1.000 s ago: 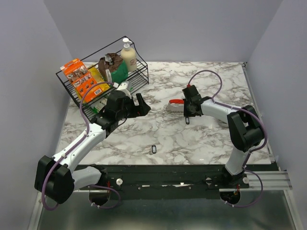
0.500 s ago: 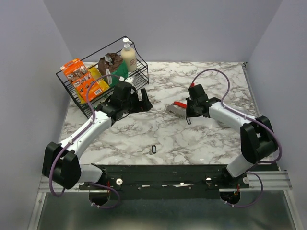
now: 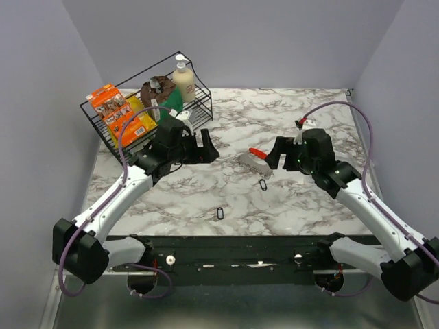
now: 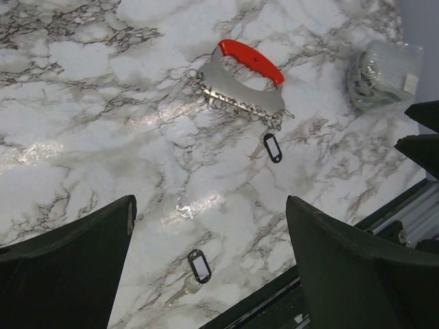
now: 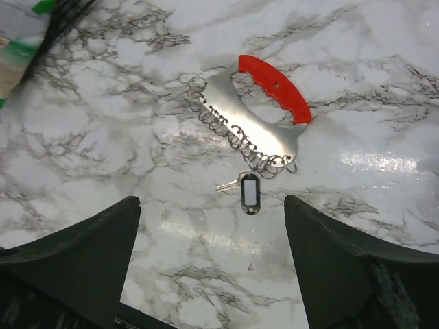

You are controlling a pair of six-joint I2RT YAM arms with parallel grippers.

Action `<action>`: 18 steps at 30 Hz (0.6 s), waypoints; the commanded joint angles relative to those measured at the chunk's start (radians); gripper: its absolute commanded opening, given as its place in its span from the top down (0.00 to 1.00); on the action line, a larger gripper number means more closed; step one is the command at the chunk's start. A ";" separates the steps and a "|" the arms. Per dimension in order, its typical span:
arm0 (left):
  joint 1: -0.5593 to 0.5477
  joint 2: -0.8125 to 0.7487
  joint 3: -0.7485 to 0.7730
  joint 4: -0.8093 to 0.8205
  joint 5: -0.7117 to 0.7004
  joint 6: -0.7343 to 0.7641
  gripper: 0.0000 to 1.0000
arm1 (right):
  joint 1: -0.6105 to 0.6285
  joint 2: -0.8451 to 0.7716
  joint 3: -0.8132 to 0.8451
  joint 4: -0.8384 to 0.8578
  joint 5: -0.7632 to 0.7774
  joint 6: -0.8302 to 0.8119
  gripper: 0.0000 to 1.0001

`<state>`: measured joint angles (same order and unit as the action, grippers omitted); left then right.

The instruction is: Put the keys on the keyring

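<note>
The keyring lies mid-table, a silvery plate with a red grip and a row of wire rings. One key with a black oval tag lies against the end of that row; I cannot tell whether it is threaded on. The other tagged key lies alone near the front edge. My right gripper stands open just right of the keyring, nothing between its fingers. My left gripper hovers open to the left of the keyring, also empty.
A black wire basket with snack packets and a lotion bottle stands at the back left, close behind my left arm. A crumpled clear plastic bag lies right of the keyring. The table's front edge and black rail run below the loose key.
My right gripper has opened and drawn back to the right, leaving a key beside the keyring's end. The keyring shifted slightly. The left arm barely moved.
</note>
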<state>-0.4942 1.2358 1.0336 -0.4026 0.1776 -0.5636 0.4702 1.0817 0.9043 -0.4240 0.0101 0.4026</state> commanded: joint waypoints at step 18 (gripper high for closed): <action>-0.015 0.013 -0.150 0.162 -0.038 -0.044 0.01 | 0.004 0.265 0.068 0.013 0.045 -0.019 0.08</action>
<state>-0.5045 1.1595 0.7891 -0.2527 0.1677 -0.6533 0.4702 1.3003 0.8948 -0.4255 0.0490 0.4137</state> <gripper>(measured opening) 0.987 0.925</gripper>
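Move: The right key, with its black tag, lies about 5 cm ahead of the right hand, 1 cm to its left and 18 cm below. The red-handled keyring lies about 12 cm ahead of that hand and 3 cm left; the left key is 6 cm back and 15 cm left. From the left hand the right key is some 4 cm ahead, 15 cm to the right and 19 cm down. The open right hand sinks about 7 cm towards the right key; the left dips and rises, ending 5 cm lower. ##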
